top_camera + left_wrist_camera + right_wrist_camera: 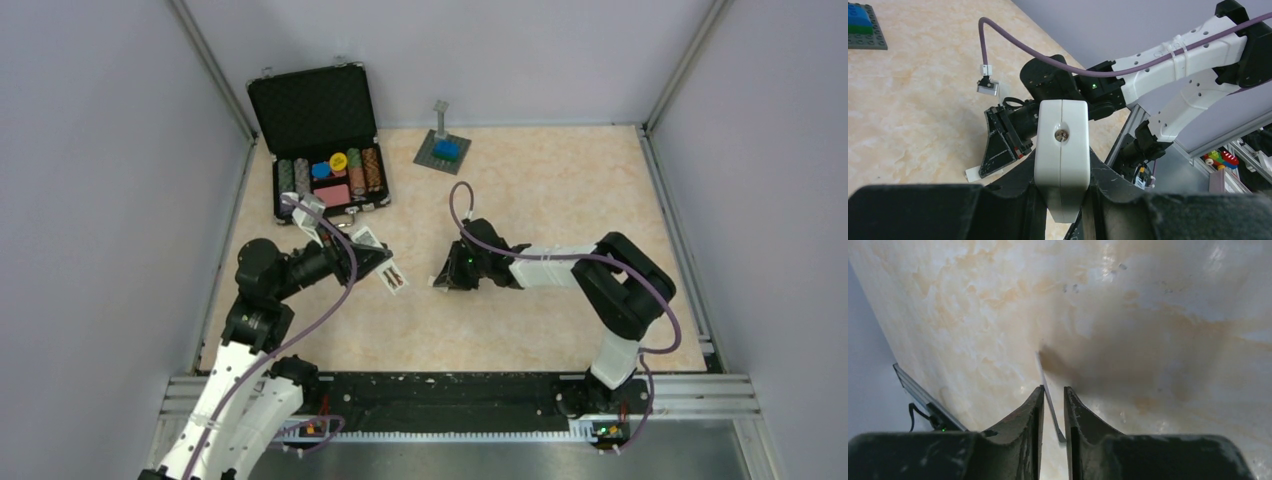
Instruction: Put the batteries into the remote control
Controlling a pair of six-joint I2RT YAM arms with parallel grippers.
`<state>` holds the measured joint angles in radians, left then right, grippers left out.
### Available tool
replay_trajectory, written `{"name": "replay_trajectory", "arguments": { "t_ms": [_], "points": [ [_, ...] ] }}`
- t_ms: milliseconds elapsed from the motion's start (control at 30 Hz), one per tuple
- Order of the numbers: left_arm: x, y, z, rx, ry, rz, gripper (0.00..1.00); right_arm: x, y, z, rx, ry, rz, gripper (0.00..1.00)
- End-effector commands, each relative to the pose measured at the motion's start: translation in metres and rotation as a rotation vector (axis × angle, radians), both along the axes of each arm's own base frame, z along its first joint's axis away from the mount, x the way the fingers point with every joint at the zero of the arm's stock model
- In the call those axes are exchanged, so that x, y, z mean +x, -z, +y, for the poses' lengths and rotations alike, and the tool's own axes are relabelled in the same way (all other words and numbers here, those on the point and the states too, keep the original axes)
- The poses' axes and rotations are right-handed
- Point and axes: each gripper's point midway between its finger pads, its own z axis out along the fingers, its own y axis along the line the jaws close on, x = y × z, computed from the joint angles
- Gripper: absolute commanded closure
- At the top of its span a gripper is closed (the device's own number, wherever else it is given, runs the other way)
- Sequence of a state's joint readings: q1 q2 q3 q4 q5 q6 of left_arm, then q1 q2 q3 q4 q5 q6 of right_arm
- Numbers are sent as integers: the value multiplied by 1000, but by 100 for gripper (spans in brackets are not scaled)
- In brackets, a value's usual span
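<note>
My left gripper (pixel 378 262) is shut on the white remote control (pixel 396 280), held crosswise above the table at the left. In the left wrist view the remote control's (pixel 1061 135) end face, with a small metal dot, sticks up between the jaws of my left gripper (pixel 1062 175). My right gripper (pixel 443 277) is down at the table in the middle. Its jaws stand narrowly open (pixel 1053 388) around a thin white cover plate (pixel 1044 371) seen edge-on, with a gap beside it. The plate (pixel 973 173) lies under those fingers. The batteries are in the remote control's open compartment.
An open black case of poker chips (pixel 325 150) stands at the back left. A grey baseplate with a blue brick (pixel 442 150) sits at the back middle. Walls close in three sides, and a metal rail (pixel 450 390) runs along the near edge.
</note>
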<state>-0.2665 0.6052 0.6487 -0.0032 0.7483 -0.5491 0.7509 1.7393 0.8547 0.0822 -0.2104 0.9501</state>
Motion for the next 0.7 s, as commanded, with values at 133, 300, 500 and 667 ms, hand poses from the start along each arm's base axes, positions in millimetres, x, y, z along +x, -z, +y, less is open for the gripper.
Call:
{"name": "replay_trajectory", "arguments": {
  "t_ms": [133,300,500,667],
  "points": [
    [2,-8,-2,19,26,-59,100,19,11,-9,-79,36,-30,58],
    [22,11,8,83,-85,12,100,24,3,-29,-178,68,-70,40],
    [60,37,38,232,-323,142,100,35,-17,-52,-295,89,-165,23],
    [86,53,70,342,-534,235,100,42,-29,-75,-402,113,-239,19]
  ]
}}
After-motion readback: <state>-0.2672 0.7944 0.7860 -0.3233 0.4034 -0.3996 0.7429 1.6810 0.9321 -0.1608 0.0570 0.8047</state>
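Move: The right hand is low over the table with the battery cover at its barely parted fingertips, the cover's middle about 2 cm left of it, level with it ahead, and 1 cm below. The nearer loose battery lies some 6 cm ahead and 10 cm right of this hand, the second about 3 cm ahead and 14 cm right, both roughly 1 cm below. From the left hand, which already holds the remote high up, the nearer battery is about 13 cm ahead, 20 cm right and 28 cm below. After dipping about 1 cm, the right hand opens its fingers wide, lets go of the cover and goes some 5 cm right and 2–3 cm forward, low over the table, towards the nearer battery, its fingers turning to point more steeply down. The left hand keeps its hold on the remote and carries it forward, down and left, about 9 cm in all, away from the cover, turning counter-clockwise and tipping down by roughly 25 degrees in all. ##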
